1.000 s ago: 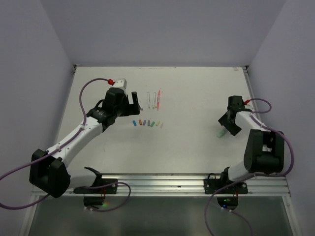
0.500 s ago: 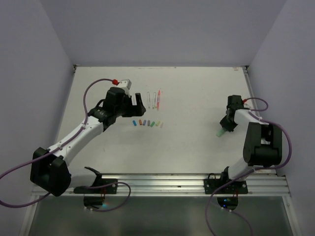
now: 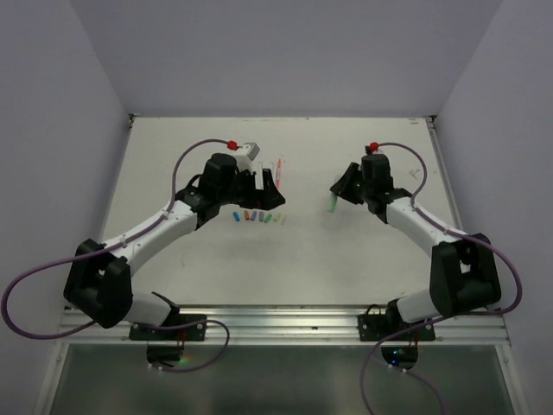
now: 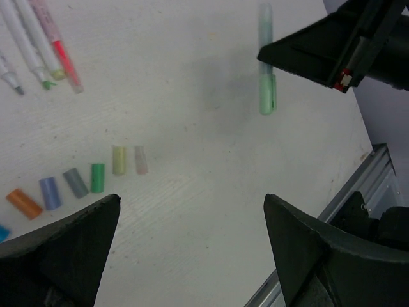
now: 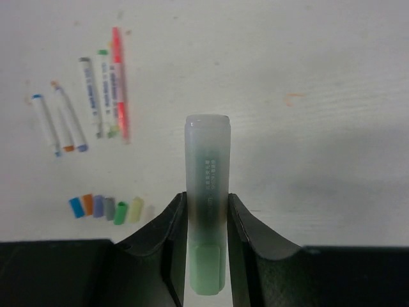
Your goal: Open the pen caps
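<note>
A row of loose pen caps [image 3: 257, 216] lies mid-table; in the left wrist view they run orange, blue, grey [image 4: 75, 183], green, yellowish and pale pink. My right gripper [image 5: 206, 211] is shut on a mint-green highlighter pen [image 5: 207, 160], held off the table right of centre [image 3: 333, 204]. Its mint cap [image 5: 206, 268] sits on the pen's end, farthest from the wrist camera. My left gripper [image 3: 270, 192] hangs open and empty above the cap row, its wide-apart fingertips [image 4: 89, 217] framing bare table. The held pen [image 4: 266, 77] is ahead of it, beyond the jaws.
Several uncapped white pen barrels [image 5: 89, 102] and a red-pink one [image 4: 57, 45] lie side by side behind the cap row. The metal rail [image 3: 285, 322] runs along the table's near edge. Lilac walls close in the table on three sides.
My right gripper closed on the mint pen at the table's right side, lifted it and carried it left toward the centre. My left arm swung right, over the cap row.
</note>
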Tool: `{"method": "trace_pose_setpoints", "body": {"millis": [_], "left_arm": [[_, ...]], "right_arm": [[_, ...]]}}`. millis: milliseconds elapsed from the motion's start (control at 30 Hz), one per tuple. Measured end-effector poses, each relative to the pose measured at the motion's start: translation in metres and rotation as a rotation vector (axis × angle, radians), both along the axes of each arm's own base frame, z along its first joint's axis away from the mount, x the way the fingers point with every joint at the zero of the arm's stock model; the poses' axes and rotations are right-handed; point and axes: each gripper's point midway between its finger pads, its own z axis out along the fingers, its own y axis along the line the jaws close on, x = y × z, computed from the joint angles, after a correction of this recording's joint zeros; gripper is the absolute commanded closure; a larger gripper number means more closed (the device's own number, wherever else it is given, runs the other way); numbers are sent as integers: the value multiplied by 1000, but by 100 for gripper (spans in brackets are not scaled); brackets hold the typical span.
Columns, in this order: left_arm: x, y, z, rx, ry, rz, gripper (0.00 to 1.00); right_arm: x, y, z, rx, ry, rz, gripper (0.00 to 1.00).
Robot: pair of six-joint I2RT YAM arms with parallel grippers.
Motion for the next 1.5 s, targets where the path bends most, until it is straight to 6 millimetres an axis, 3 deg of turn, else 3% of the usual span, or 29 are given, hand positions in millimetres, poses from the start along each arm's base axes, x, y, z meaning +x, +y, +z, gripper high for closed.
{"method": "trace_pose_setpoints", "body": {"millis": [200,333,500,733,867,1033,1500], "left_arm": [[-22,-45,5,-17,-33,-118,9],[-15,-49,9,-17,-56,-72,15],[-1,-48,14,-16,-83,16,20],[11,-49,16,-16,-106,89,30],[14,-54,5,9,-90,99,36],[10,-61,-6,25,-69,87,40],[10,-65,-8,18,-64,85,53]], "right_arm": [[11,79,58,123,-195,208,100],[6,110,78,177,-254,266,100],[-2,134,87,203,-287,298,100],[-12,149,89,172,-301,295,100],[-13,151,95,155,-322,274,100],[-14,152,96,147,-327,267,100],[-15,156,101,146,-339,267,100]]}}
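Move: The thick green pen is in the right fingers, gripped near its middle with the cap end slanting back and down. From the open left gripper the pen lies about 23 cm to the right, 5 cm ahead and 8 cm below; that gripper, where the pen is taken, is some 23 cm left, 6 back and 7 above the right hand. On the table, the yellow cap lies roughly 4 cm ahead, 3 right and 16 below the left hand, the red pen 17 ahead, 3 right and equally low. The green pen, kept pinched in the right fingers, is carried about 15 cm left and 10 cm up to the left gripper, quickly at first, then nearly still, the right fingers tilting up some 20 degrees and turning counter-clockwise. The left hand shifts to the right to meet it, rises slightly and sinks again, while its fingers narrow from wide open to about half around the cap end without shutting. ##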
